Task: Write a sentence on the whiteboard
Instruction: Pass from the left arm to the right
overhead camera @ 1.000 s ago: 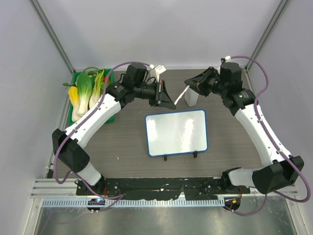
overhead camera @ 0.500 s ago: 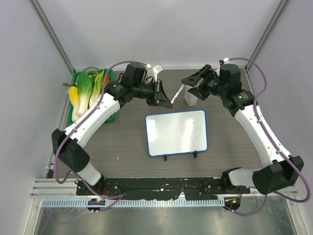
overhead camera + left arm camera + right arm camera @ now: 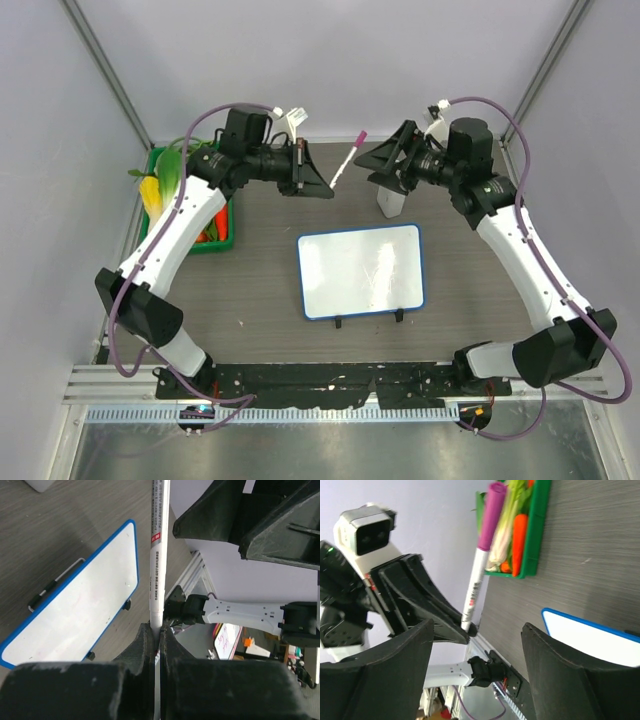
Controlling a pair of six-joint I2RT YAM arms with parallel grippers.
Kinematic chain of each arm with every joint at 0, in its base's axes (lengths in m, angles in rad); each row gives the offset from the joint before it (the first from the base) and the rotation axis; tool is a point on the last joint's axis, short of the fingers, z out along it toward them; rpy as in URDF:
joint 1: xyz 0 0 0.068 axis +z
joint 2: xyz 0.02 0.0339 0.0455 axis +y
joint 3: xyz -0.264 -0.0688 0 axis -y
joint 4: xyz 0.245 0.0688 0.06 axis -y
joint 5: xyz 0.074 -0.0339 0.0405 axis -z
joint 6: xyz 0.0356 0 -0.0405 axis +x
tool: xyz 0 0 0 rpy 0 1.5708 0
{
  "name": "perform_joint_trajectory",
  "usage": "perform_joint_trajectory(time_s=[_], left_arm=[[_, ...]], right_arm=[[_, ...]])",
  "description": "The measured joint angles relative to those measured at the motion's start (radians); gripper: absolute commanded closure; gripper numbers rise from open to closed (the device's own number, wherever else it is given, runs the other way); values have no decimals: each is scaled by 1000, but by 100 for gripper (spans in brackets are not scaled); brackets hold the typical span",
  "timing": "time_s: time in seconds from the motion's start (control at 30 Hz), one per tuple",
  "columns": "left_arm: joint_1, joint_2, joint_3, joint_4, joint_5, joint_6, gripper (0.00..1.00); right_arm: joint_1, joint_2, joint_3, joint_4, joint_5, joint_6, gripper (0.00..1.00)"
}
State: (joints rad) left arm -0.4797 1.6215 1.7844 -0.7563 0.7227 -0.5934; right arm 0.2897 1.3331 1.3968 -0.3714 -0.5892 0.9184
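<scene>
My left gripper is shut on the tail of a white marker, held in the air behind the whiteboard with its pink cap pointing up and right. In the left wrist view the marker runs straight out from the closed jaws. My right gripper stands open just right of the cap, touching nothing. Its wrist view shows the marker beyond the wide gap. The blue-rimmed whiteboard lies flat mid-table. No sentence shows on it, only faint smears.
A white bottle stands just behind the board's far right corner, under my right gripper. A green tray of vegetables sits at the left wall. The board's two black feet point toward the arm bases.
The right gripper opened and let go of the marker. The left arm moved forward and left with the marker, tipping its capped end upward. The right arm rose slightly.
</scene>
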Motion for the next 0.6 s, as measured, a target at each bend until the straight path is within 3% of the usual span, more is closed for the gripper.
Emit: perform_joint_trajectory(time_s=[0.4, 0.6], left_arm=[[-3, 0, 1, 57, 179, -47, 100], [-3, -1, -19, 92, 219, -59, 100]], right_arm=[[32, 62, 2, 161, -182, 16, 57], [32, 68, 1, 228, -230, 35, 61]])
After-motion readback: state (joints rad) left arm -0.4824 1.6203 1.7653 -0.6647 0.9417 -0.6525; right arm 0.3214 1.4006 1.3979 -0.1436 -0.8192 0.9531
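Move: My left hand already holds the pen near its tip, so the pen's middle is about 3 cm ahead, 4 cm right and 4 cm above it; my open right gripper waits some 10 cm to its right, 3 cm farther out and 2 cm higher. From the right hand the pen's middle is level ahead, roughly 6 cm left and 2 cm up. The whiteboard lies about 5 cm back, 2 cm left and 35 cm below the right hand, the white bottle 11 cm ahead, 4 cm right and 28 cm down. I bring my right hand about 3.5 cm left and some 2.5 cm up, easing back a little, its wrist turning about 15 degrees counter-clockwise, so its fingers come either side of the pen's shaft below the pink cap while closing to about half their gap. My left hand keeps its pinch, drawing the pen back and up about 2.5 cm each and turning some 10 degrees clockwise. ##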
